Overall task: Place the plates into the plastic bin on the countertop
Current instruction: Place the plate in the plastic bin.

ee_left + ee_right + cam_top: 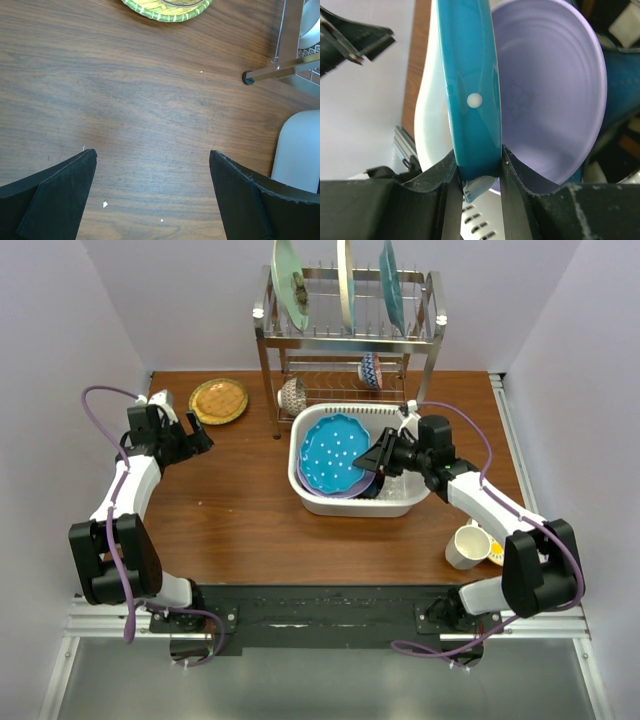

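The white plastic bin [303, 496] stands on the brown countertop [230, 510], right of centre. A blue dotted plate [333, 452] leans inside it, over a lavender plate [348, 489]. My right gripper [378, 462] is shut on the blue plate's right rim. In the right wrist view the blue rim [470, 85] is pinched in the gripper [478, 165], with the lavender plate [550, 100] behind and the bin wall [432, 125] to the left. An amber patterned plate [218, 400] lies at the back left. My left gripper [203, 435] hovers open just in front of it, holding nothing [152, 165].
A steel wire rack [345, 335] at the back holds three big upright plates, with two bowls [293, 395] on its lower tier. Its foot [246, 77] and the bin's corner [297, 145] show in the left wrist view. A cream mug [467, 546] stands by a saucer [495, 552].
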Action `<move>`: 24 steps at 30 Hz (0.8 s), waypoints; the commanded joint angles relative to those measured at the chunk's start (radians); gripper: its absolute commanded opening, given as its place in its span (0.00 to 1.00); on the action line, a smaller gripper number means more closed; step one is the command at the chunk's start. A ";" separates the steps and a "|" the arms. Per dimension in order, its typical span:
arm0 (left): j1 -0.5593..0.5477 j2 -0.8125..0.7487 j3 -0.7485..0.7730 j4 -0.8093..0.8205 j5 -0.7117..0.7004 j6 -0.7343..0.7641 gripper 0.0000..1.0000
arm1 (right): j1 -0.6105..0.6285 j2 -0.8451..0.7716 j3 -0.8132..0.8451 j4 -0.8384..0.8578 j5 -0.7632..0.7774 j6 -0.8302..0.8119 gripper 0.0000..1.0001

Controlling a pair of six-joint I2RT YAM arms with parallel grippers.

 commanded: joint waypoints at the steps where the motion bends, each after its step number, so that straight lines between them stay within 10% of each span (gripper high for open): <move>1: 0.004 0.002 0.043 0.026 0.005 0.016 0.99 | 0.000 -0.053 0.025 0.047 -0.038 -0.046 0.00; 16: 0.002 0.012 0.046 0.017 -0.009 0.017 0.98 | 0.000 0.018 0.054 -0.166 0.021 -0.199 0.01; 24: 0.002 0.024 0.050 0.014 0.003 0.019 0.98 | 0.000 -0.007 0.058 -0.235 0.092 -0.245 0.27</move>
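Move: Inside the bin's mouth, the right hand holds the blue polka-dot plate by its right edge. The middle of the plastic bin lies about 2 cm left, 1 cm ahead and 11 cm below; the purple plate in it about 8 cm left, 1 cm ahead and 8 cm down. On the rack, the spotted cup stands some 18 cm left, 14 cm ahead and 9 cm lower. From the idle left hand, the bin is roughly 37 cm right, 5 cm back and 7 cm below. Lowering the blue polka-dot plate into the plastic bin, the right hand sinks about 5 cm, slowly at first and then faster, easing back some 2 cm and slightly right towards the end. The wrist tips the fingertips down by roughly 10 degrees while they keep their pinch on the plate's right edge. ##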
